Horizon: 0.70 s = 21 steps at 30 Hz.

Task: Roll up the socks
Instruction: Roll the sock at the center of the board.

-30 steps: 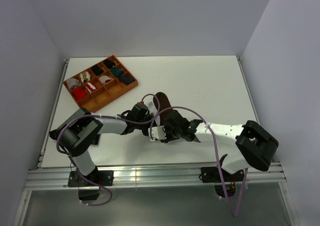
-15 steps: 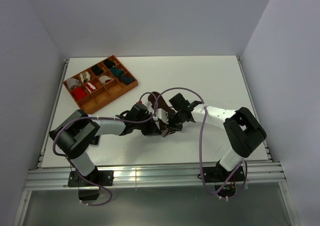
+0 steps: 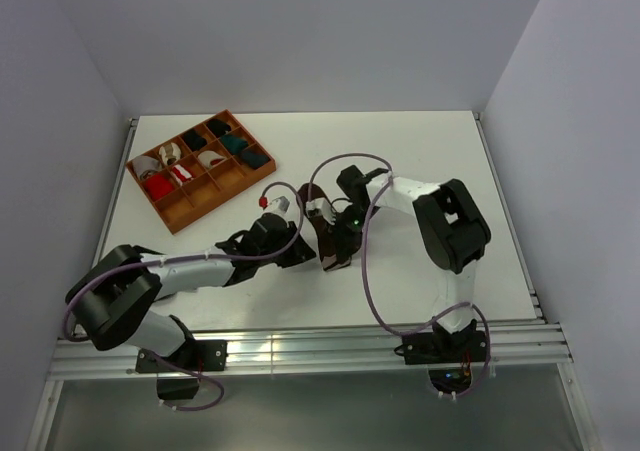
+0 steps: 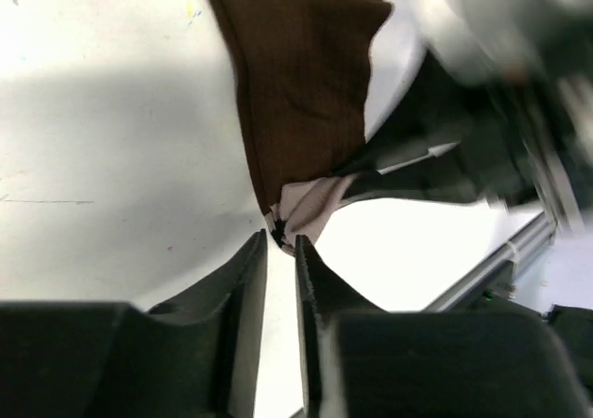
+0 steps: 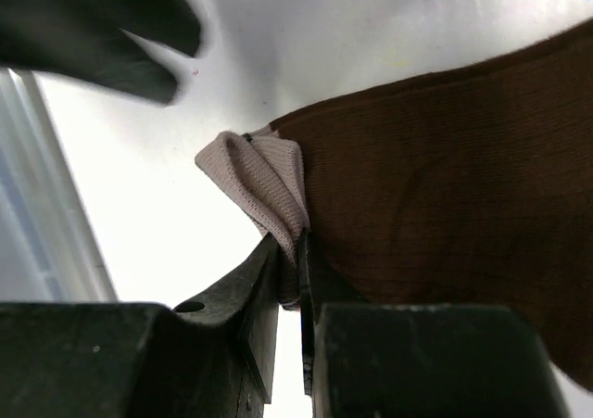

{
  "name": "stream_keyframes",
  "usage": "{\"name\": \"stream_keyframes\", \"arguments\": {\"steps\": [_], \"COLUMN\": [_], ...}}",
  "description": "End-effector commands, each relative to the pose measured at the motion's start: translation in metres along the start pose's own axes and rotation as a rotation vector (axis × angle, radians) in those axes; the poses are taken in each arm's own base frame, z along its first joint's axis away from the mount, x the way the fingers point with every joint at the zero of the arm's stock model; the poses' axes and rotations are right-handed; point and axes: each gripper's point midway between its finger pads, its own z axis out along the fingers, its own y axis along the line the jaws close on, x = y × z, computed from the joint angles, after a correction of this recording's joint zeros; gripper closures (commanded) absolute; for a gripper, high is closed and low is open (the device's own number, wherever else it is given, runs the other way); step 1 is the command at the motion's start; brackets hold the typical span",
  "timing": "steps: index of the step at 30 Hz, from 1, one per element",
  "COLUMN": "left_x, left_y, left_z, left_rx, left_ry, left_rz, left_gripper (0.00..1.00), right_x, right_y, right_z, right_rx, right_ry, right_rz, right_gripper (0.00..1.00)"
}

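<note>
The dark brown socks (image 3: 321, 227) lie on the white table between the two arms, pale pinkish cuff (image 5: 262, 182) toward the near side. My right gripper (image 5: 298, 244) is shut on that cuff, a fold of it pinched between the fingers, with the brown fabric (image 5: 435, 177) spreading to the right. From above, the right gripper (image 3: 336, 248) sits at the socks' near end. My left gripper (image 4: 281, 242) stands narrowly open, the table showing through the gap. The cuff tip (image 4: 306, 205) lies just beyond its fingertips. From above, the left gripper (image 3: 292, 251) is just left of the socks.
An orange-brown divided tray (image 3: 228, 200) at the far left of the table holds red, white, teal and dark sock bundles. The right arm's cable loops over the socks. The table's metal front rail (image 3: 300, 346) runs along the near edge.
The right arm has swung to the far side and its gripper has shut on the cuff. The left gripper has loosened its jaws and drawn back to the left.
</note>
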Motion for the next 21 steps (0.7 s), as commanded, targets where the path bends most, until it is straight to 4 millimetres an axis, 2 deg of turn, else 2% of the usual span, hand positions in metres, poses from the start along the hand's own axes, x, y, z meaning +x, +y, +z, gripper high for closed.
{"name": "stream_keyframes", "arguments": {"steps": [1,2,4,5,8,9,10,12,21], "left_x": [-0.018,-0.016,-0.016,-0.008,0.002,0.007,0.007,0.009,0.003], "left_y": [-0.009,-0.021,-0.029,-0.036,-0.045,-0.039,-0.043,-0.037,-0.032], "left_z": [-0.008,-0.008,-0.007,-0.006,0.004,0.011,0.014,0.022,0.039], "left_rx": [0.013,0.049,0.060,0.074,0.066,0.039,0.043,0.017,-0.050], "left_ry": [-0.142,-0.159,-0.192,-0.188,-0.191,-0.179,-0.177,-0.176,-0.186], "left_rz": [0.093,0.128,0.216,0.260,0.371,0.400,0.417,0.435,0.460], "left_gripper": [0.75,0.73,0.67,0.66,0.59,0.58,0.57,0.56,0.52], "right_x": [0.008,0.009,0.009,0.009,0.010,0.010,0.008,0.011,0.018], "right_y": [0.010,0.011,0.006,0.007,0.006,0.005,0.004,0.002,-0.001], "right_z": [-0.003,-0.003,-0.003,-0.003,-0.002,-0.002,-0.004,-0.004,-0.002], "right_rx": [-0.116,-0.130,-0.146,-0.153,-0.185,-0.192,-0.198,-0.205,-0.206], "right_ry": [0.045,0.052,0.058,0.067,0.083,0.084,0.079,0.088,0.100], "right_rz": [0.154,0.190,0.218,0.239,0.282,0.294,0.296,0.316,0.333], "right_gripper": [0.91,0.91,0.91,0.91,0.91,0.90,0.91,0.91,0.91]}}
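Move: The free end of the rolled cuff lies about 5 cm to the left gripper's right, level with it in reach and some 5 cm lower. The right gripper, which already holds the cuff, is about 8 cm to the right and 4 cm lower; the brown sock body's middle lies 8 cm ahead and 3 cm right, on the table. From the right gripper, the free cuff end is some 4 cm to the left at its own height. Swing the left gripper about 4 cm right in a small arc, lifting and drawing back slightly, then going down and forward onto the free cuff end, while opening the fingers wider and rolling the wrist some 25 degrees so the jaws straddle that end. Keep the right fingers shut on the cuff, almost in place, and turn that wrist about 20 degrees about the left-right axis, its upper side going forward. ##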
